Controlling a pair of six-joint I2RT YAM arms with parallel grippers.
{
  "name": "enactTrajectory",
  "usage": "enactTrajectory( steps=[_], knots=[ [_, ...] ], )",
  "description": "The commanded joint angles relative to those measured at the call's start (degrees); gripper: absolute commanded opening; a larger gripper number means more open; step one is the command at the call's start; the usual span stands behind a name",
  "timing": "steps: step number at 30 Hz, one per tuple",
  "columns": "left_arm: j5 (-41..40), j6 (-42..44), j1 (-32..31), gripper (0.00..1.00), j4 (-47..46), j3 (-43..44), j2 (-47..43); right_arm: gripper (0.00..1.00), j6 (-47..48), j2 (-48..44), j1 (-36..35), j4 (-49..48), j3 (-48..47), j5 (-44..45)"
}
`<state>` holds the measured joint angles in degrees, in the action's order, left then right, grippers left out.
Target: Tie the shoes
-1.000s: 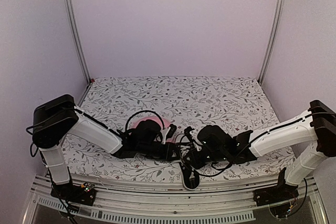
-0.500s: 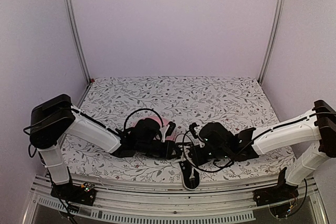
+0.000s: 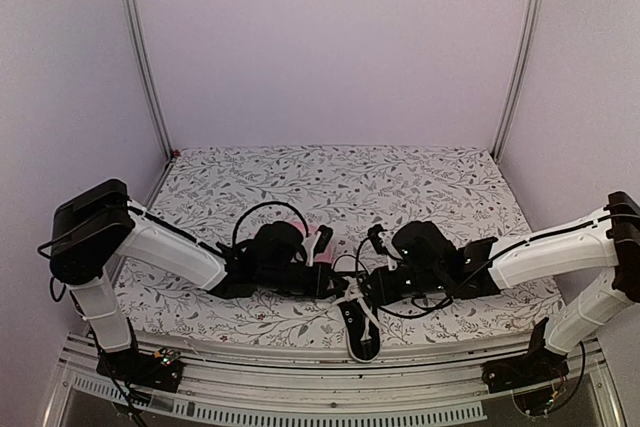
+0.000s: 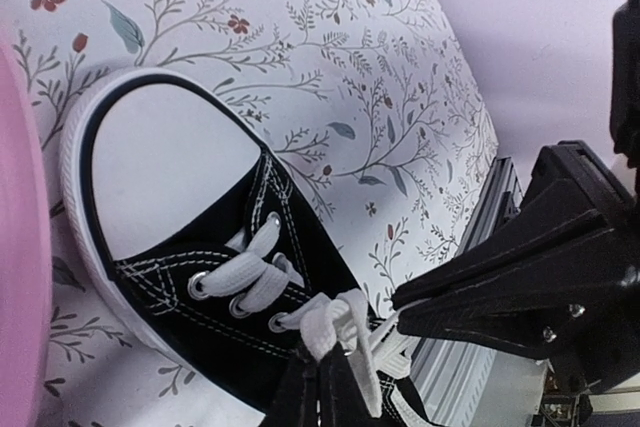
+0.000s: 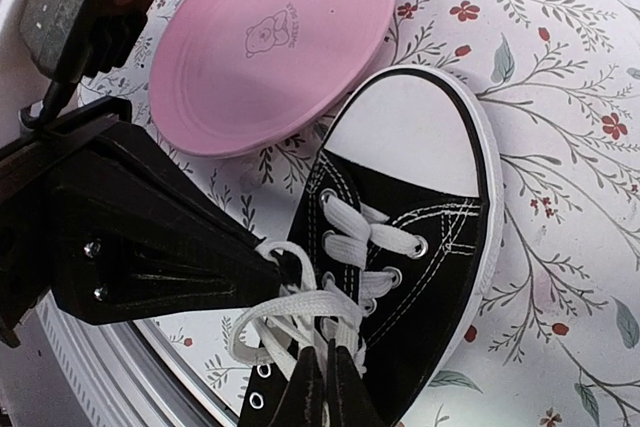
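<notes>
The black sneaker [image 3: 360, 335] with white toe cap and white laces lies near the table's front edge, toe pointing away. It also shows in the left wrist view [image 4: 170, 247] and the right wrist view [image 5: 420, 277]. My left gripper [image 4: 322, 365] is shut on a white lace loop [image 4: 335, 327] over the shoe's tongue. My right gripper [image 5: 323, 365] is shut on another stretch of lace [image 5: 330, 312]. The two grippers meet tip to tip over the laces, left [image 3: 338, 285] and right [image 3: 368, 292]. The knot area is partly hidden by the fingers.
A pink plate [image 5: 270, 37] with a bear print lies just beyond the shoe's toe on the left, mostly hidden under my left wrist in the top view [image 3: 318, 237]. The metal rail of the table's front edge [image 3: 330, 397] runs right behind the shoe's heel.
Both wrists have drawn back from the front edge, the right one up and to the right. More of the shoe now shows below them. The left gripper stays shut on the laces, and the right one has closed on them.
</notes>
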<state>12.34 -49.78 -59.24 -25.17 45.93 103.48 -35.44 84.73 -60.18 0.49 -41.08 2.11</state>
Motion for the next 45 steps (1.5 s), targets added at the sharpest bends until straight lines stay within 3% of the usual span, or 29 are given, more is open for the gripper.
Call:
enactTrajectory(
  steps=[1, 11, 23, 34, 45],
  knots=[
    [-3.14, -0.01, 0.84, 0.0, 7.74, -2.96, -0.46, 0.03, -1.35, -2.25, 3.44, -0.65, 2.28, 1.37],
    [2.01, -0.02, 0.8, 0.0, -1.48, -4.69, -0.52, 0.03, 2.32, -2.55, 4.17, -8.16, 5.54, -9.63],
    [4.29, -0.76, 0.82, 0.0, -2.96, -3.71, 1.98, 0.02, 2.45, 3.67, 4.12, -10.46, 4.34, -14.08],
    [-0.8, -0.52, 0.87, 0.25, -0.75, -5.85, -2.57, 0.02, 2.13, 3.87, 4.17, -10.51, 4.75, -14.33],
    [-0.94, -0.36, 0.84, 0.24, -1.09, -4.16, -1.19, 0.02, 2.03, 3.79, 4.13, -10.6, 4.7, -14.52]
  ],
)
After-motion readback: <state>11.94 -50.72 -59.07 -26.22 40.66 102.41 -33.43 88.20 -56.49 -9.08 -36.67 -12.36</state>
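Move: The lace knot on the shoe lies about 3 cm to the left hand's right, 1 cm back and 2 cm lower; from the right hand it is some 3 cm left, level fore and aft, and 2 cm below. The shoe's white toe cap sits about 6 cm ahead of the left hand and 1 cm to its right; the pink plate is roughly 11 cm ahead of that hand and 9 cm left. Both hands sink about 2 cm, the right still pinching lace; the left opens, frees its lace, moves left. ##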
